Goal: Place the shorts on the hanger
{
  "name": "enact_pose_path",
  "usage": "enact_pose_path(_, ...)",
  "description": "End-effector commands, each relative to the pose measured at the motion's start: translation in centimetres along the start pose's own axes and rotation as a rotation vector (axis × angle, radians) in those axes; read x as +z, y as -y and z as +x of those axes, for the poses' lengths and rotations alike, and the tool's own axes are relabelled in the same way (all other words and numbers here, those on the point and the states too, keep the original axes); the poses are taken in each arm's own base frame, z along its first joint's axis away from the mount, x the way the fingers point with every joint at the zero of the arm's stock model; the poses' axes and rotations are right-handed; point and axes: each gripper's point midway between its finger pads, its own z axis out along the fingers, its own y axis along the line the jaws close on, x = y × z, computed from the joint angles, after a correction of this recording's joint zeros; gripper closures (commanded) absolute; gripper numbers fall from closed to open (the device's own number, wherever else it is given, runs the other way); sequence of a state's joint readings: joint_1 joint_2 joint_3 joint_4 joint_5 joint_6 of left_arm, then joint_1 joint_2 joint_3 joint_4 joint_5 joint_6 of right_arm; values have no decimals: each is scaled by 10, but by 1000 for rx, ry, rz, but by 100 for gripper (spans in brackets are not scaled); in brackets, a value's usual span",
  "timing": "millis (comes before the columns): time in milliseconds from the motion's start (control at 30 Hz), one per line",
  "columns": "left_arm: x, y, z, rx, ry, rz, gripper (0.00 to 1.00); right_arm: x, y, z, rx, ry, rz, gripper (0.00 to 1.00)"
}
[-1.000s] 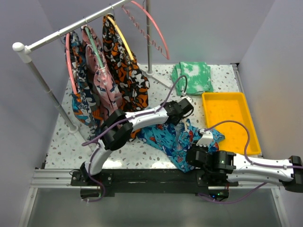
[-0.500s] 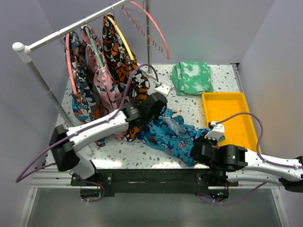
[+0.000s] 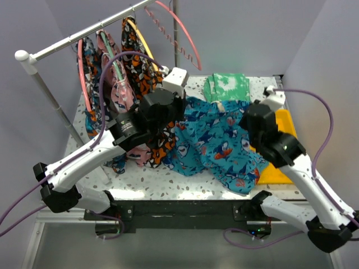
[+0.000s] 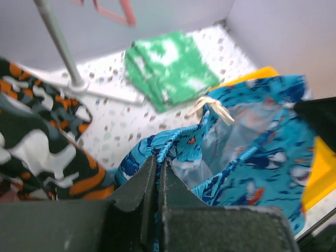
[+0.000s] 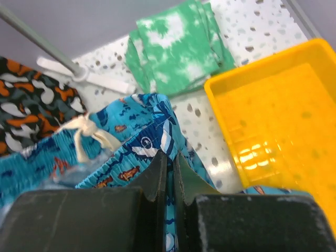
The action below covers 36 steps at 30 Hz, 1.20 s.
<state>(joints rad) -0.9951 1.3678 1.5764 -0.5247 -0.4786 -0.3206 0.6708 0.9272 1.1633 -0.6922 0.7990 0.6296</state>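
The turquoise shorts (image 3: 216,140) with sharks and fish hang spread between my two grippers above the table. My left gripper (image 3: 175,106) is shut on the left end of the waistband (image 4: 173,144). My right gripper (image 3: 247,115) is shut on the right end of the waistband (image 5: 157,134). The white drawstring (image 5: 84,134) dangles between them and also shows in the left wrist view (image 4: 212,107). The coral-pink hanger (image 3: 182,31) hangs empty at the right end of the rail, above and behind the shorts.
A clothes rail (image 3: 78,36) at the back left carries several hangers with patterned shorts (image 3: 143,73). A folded green-white tie-dye cloth (image 3: 229,89) lies at the back. A yellow tray (image 3: 280,120) sits at the right, partly under my right arm.
Both grippers have risen from the table and moved apart, lifting the shorts and stretching the waistband open. The left arm swung up toward the rail; the right arm rose over the tray.
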Motion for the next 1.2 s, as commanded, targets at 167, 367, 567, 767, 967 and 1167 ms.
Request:
enact_pose_path(167,-30,24,-150,-128,387,109,100,-6,-97,-172,163,199,-383,100)
enact_pose_path(367,-55,26,-179,-160,468,168,100,-37,-126,-240,245,304,-507,100)
enact_pose_path(567,-59,27,-170,-165,454,188,100,-35,-121,-230,244,287,-489,100)
enact_pose_path(767,-31,30,-98,-169,294,190,100,7,-76,-118,222,110,-323,100)
enact_pose_path(967,2,35,67,-163,-3,225,100,20,26,69,215,-109,-120,100)
enact_pose_path(1167,3,23,200,-162,-241,179,100,-5,62,173,342,-307,-129,99)
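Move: On the table, the open patch where the held shorts will land lies about 13 cm right of the left hand, 3 cm ahead and 33 cm below. From the right hand it is about 12 cm left, 3 cm ahead and 28 cm below. The yellow bin sits some 18 cm right of the right hand and 2 cm ahead; the folded green cloth is straight ahead of it, about 30 cm out. The black-orange garment hangs roughly 12 cm left of the left hand, 6 cm ahead. Flinging the shorts by the waistband, both hands keep their pinch and first rise, the right about 25 cm after surging some 8 cm forward, the left about 15 cm, fingers tilting up. Both then whip down past their starting height towards the table, about 32 cm left and 42 cm right, drawing back towards the base while the fingers tip downward. ##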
